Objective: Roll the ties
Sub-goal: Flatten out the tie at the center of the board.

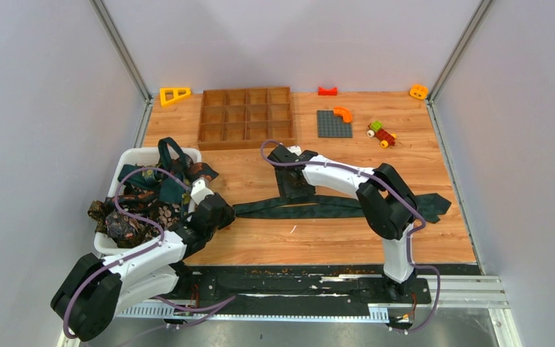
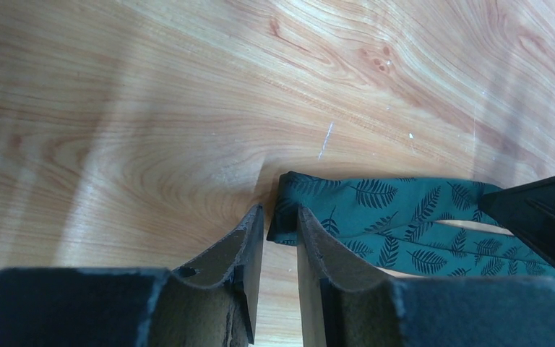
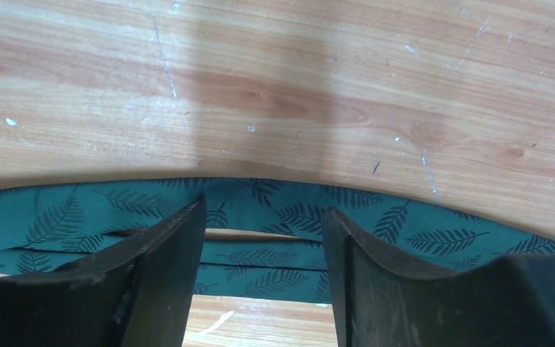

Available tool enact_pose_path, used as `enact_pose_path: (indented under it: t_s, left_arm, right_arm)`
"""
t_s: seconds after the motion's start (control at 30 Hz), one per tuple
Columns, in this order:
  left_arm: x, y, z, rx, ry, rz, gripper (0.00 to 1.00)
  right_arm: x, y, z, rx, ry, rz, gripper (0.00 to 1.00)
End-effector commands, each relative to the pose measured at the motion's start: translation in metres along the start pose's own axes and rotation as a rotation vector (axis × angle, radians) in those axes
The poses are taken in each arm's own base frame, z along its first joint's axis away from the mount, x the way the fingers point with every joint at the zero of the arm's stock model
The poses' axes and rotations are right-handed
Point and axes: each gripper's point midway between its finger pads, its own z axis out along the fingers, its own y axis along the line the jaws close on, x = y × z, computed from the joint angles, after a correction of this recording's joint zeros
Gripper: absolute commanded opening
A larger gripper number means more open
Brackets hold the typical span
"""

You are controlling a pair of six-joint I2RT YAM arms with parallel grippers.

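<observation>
A dark teal tie (image 1: 332, 207) with a fern print lies stretched across the middle of the table, doubled into side-by-side strands. My left gripper (image 1: 225, 212) is at its left end. In the left wrist view the tie (image 2: 405, 217) ends right at my left gripper (image 2: 280, 211), whose jaws stand a narrow gap apart with bare wood showing between them. My right gripper (image 1: 293, 189) hangs over the strands farther right. The right wrist view shows this gripper (image 3: 264, 206) wide open above the tie (image 3: 433, 228), gripping nothing. More ties (image 1: 144, 206) are heaped in a white bin (image 1: 141, 153).
A wooden compartment tray (image 1: 246, 116) stands at the back. Right of it are a grey baseplate (image 1: 333, 123) and a toy car (image 1: 381, 134). A yellow triangle (image 1: 174, 95), a red piece (image 1: 327, 91) and an orange piece (image 1: 418, 91) line the far edge.
</observation>
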Motion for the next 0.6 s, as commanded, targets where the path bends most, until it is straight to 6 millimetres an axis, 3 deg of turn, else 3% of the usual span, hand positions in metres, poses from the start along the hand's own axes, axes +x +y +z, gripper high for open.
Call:
enact_pose_path:
  t_s: [0.0,0.1,0.27,0.57]
  left_arm:
    - [-0.008,-0.005,0.001,0.021,-0.037,-0.002,0.31]
    - [-0.008,-0.004,0.001,0.022,-0.037,0.000,0.30]
    - [-0.009,-0.005,0.001,0.025,-0.040,0.005,0.30]
    - [-0.007,-0.005,0.002,0.025,-0.035,0.006,0.30]
  right_arm:
    - [-0.008,-0.003,-0.001,-0.005,-0.012,0.019,0.63]
    - [0.001,-0.001,0.011,-0.007,0.024,0.016,0.60]
    - [0.020,0.004,0.026,-0.033,0.081,0.030,0.43]
    - [0.025,0.006,0.027,-0.056,0.091,0.038,0.17]
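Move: My right fingers straddle the tie's front strip near the middle of its visible left part; that strip lies straight below, about 2 cm down. The rear strip runs 3 cm back of it, and the tie's left end lies some 16 cm to my right hand's left and 3 cm back. The wooden tray is about 22 cm ahead and 13 cm left. From my left hand, at the tie's left end, the front-strip spot lies 16 cm right, 3 cm ahead, 2 cm lower. I lower my right hand about 1 cm onto the tie's front strip, first easing very slightly right, then sliding a bit over 1 cm back to the left as I close the open fingers most of the way, gathering the cloth between the tips. The wrist rolls some 5 degrees, left side up. My left hand stays put at the tie's left end, fingers partly open. ##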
